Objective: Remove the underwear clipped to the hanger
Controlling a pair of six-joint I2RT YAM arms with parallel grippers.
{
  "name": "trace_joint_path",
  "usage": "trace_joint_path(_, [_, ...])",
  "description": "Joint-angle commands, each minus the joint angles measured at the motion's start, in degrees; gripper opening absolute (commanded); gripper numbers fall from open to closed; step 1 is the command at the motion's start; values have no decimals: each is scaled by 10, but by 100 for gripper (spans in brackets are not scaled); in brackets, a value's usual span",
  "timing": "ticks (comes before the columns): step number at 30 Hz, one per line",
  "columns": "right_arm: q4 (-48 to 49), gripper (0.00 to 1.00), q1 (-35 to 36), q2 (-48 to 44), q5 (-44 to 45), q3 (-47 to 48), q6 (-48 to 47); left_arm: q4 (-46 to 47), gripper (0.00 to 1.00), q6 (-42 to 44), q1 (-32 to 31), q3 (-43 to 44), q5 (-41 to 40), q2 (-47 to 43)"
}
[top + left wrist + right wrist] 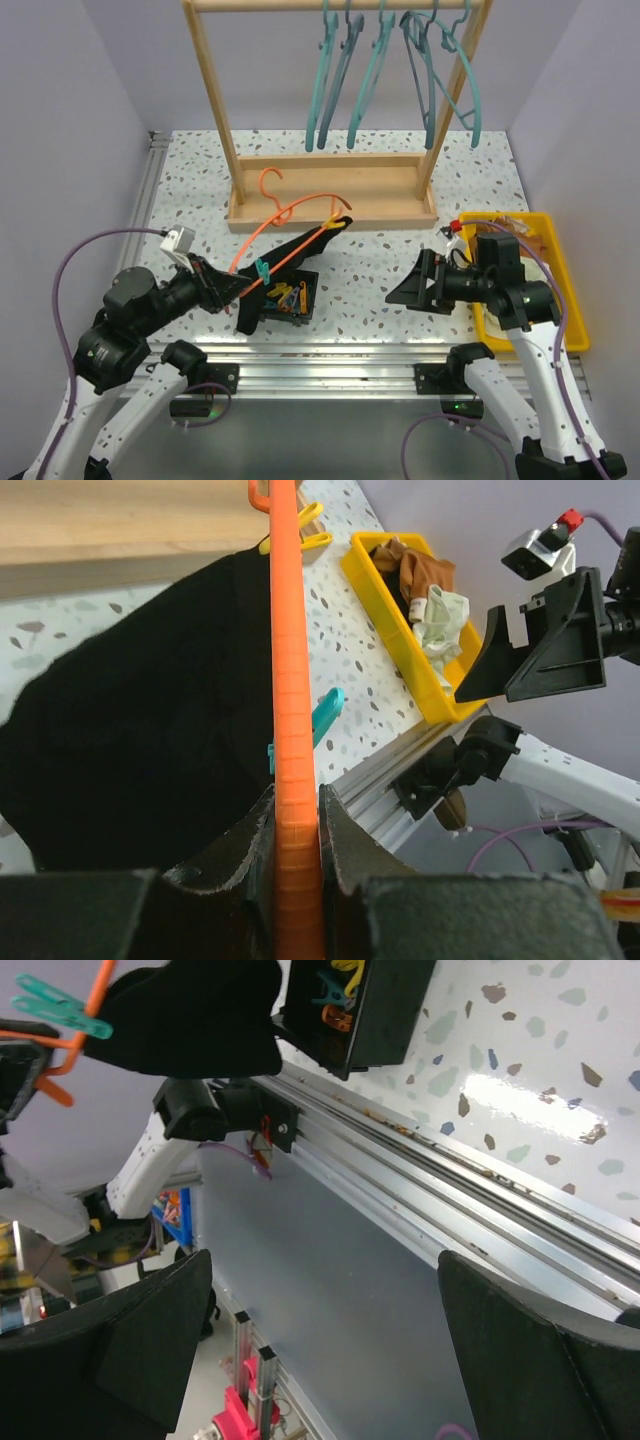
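An orange hanger (285, 215) slants over the table, and my left gripper (232, 287) is shut on its bar (285, 680). The black underwear (290, 262) hangs from that bar, held by a teal clip (262, 270) low down and a yellow clip (335, 220) at the upper end. In the left wrist view the black cloth (130, 710) fills the left side. A pale cream underwear piece (438, 620) lies in the yellow bin (388, 628) beside brown cloth (420, 570). My right gripper (400, 290) hovers open and empty just left of the bin, its fingers (150, 1330) spread wide.
A small black box (290, 297) of coloured clips sits under the hanging black cloth. A wooden rack (330, 190) with several teal hangers (380, 70) stands at the back. The yellow bin (570, 290) is at the right edge. An aluminium rail (450, 1210) runs along the table's near edge.
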Motion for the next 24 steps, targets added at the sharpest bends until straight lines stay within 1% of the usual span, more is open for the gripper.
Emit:
trace_joint_path(1, [52,98,2,-20,-55,-16,46,125,0,-45,2,-53,75,-4])
trace_joint_path(3, [68,98,2,-25,-68,-26,71,145,0,-47,2,-82,70,-4])
trace_joint_path(11, [113,98,3,-10,-83,-41,113,234,0,-62,2,-169,104,28])
trace_joint_path(12, [133,98,3,-8,-86,-42,120,256,0,-68,0,-184,109,36])
trace_joint_path(15, [177,98,10,7,-85,-47,146,280,0,-70,-4,-200,115,51])
trace_joint_path(17, [207,98,29,23,-73,-54,176,288,0,-69,-15,-206,111,64])
trace_joint_path(18, [257,98,42,30,-65,-60,194,293,0,-69,-20,-208,109,69])
trace_joint_path(19, [285,98,81,38,-56,-73,232,298,0,-69,-27,-209,104,73])
trace_joint_path(20, [310,98,107,49,-24,-77,247,306,0,-69,-46,-211,97,84])
trace_joint_path(21, [336,98,134,80,-3,-74,255,310,0,-69,-59,-209,87,89])
trace_joint_path(22, [337,97,188,98,18,-54,252,313,0,-69,-70,-207,69,94])
trace_joint_path(23, [335,97,215,118,45,-41,248,321,0,-69,-93,-201,61,107])
trace_joint_path(24, [332,96,239,142,96,-25,244,323,0,-68,-103,-197,54,113])
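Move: The left gripper already holds the orange hanger's near end. The yellow clip at its far end lies about 13 cm ahead and 18 cm right of the left hand, slightly lower; the teal clip is only 4 cm ahead and 5 cm right, and the black underwear's middle some 4 cm ahead, 9 cm right and 6 cm below. From the empty, open right gripper the yellow clip is about 11 cm ahead, 14 cm left, roughly level. Bring the left gripper down about 10 cm and some 7 cm right, nosing down and swinging slightly clockwise, keeping its grip so the hanger's yellow-clip end sinks towards the right gripper. Hold the right jaws wide open, easing leftwards at first, then quickening to total about 7 cm towards the yellow clip; don't close. ##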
